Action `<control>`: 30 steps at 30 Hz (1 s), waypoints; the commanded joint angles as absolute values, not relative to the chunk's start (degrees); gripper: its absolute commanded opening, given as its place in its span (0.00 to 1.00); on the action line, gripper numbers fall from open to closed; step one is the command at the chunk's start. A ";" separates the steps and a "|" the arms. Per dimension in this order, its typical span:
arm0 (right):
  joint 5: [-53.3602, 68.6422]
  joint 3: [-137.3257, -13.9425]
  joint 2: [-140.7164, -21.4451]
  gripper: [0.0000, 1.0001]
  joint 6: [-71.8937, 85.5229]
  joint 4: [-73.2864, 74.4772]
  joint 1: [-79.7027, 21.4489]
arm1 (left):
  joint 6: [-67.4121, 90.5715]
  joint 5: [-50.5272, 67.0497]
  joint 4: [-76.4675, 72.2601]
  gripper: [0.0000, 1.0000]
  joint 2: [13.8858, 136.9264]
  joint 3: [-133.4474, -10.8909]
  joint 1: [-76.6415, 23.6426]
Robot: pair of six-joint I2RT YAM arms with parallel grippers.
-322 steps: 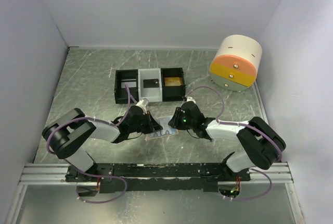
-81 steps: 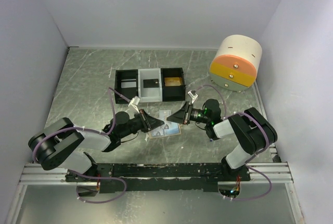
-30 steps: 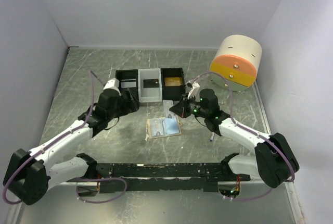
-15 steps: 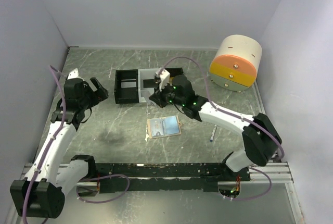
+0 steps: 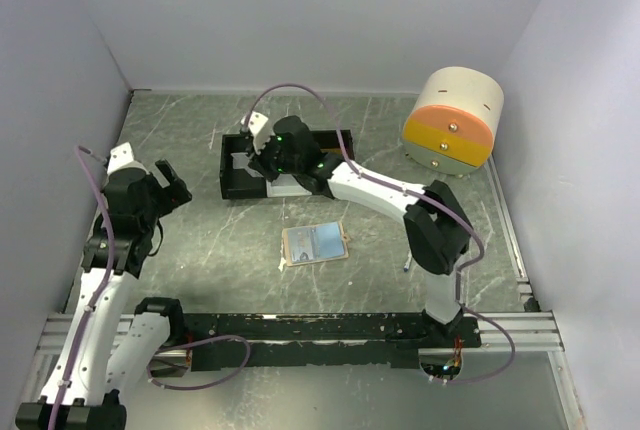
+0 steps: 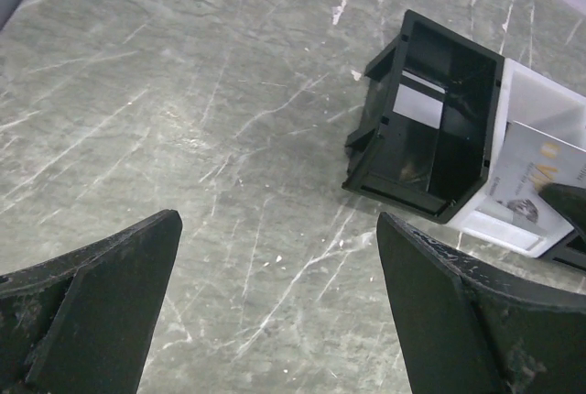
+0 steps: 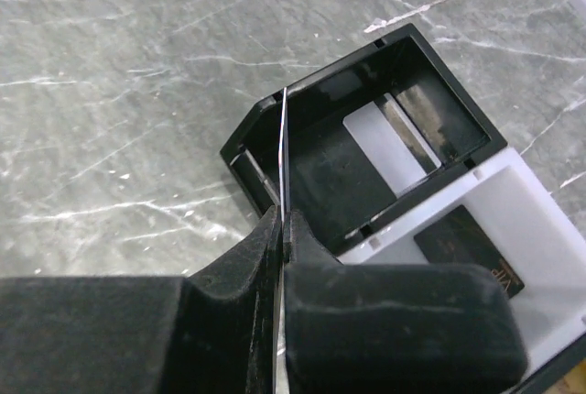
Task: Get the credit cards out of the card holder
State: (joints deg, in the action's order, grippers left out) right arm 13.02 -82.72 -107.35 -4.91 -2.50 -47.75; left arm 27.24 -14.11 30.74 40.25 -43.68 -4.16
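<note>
The tan card holder point(image 5: 315, 244) lies open and flat on the table in front of the tray, its pale blue inside facing up; no gripper is near it. My right gripper point(image 5: 262, 157) point(image 7: 284, 220) is shut on a silver credit card point(image 7: 283, 137), held edge-on over the near wall of the tray's black left compartment point(image 7: 366, 156). The left wrist view shows that card's face point(image 6: 536, 169) beside the compartment. My left gripper point(image 5: 172, 182) point(image 6: 277, 229) hangs open and empty over bare table, left of the tray.
The three-compartment tray point(image 5: 228, 182) holds a pale card point(image 7: 385, 142) in the left compartment and a dark card point(image 7: 467, 252) in the white middle one. A round cream, orange and yellow drawer box point(image 5: 455, 120) stands back right. A small thin stick point(image 5: 407, 265) lies right of the card holder.
My right arm has swung left from above the card holder to the tray's left compartment, carrying the card. My left arm has drawn back from the card holder to the left side.
</note>
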 commanded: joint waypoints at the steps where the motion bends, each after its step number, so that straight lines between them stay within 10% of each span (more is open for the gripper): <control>1: 8.40 -90.73 -112.92 0.00 -11.26 3.68 -48.98 | 27.03 -18.44 32.76 1.00 38.05 -44.46 -3.69; 30: -12.40 -116.63 -138.77 0.00 -42.36 9.67 -52.66 | 26.56 -15.93 30.47 0.99 34.56 -43.33 -3.60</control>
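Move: The right hand already holds the grey card. The left black compartment, where it is going, lies some 7 cm ahead of that hand, 7 cm to its left and about 16 cm below. The white middle compartment is also about 7 cm ahead but 5 cm to the right; the card holder is roughly 14 cm back and 14 cm right. From the idle left hand, the black compartment is about 15 cm ahead and 15 cm right, well below. Lower the right gripper about 9 cm while reaching about as far forward, with some 4 cm to the left mostly early on, to bring the grey card down over the far part of the left black compartment. Turn the wrist some 40 degrees on the way, dropping its left side and swinging the fingers more forward and steeper down; keep the card pinched. ##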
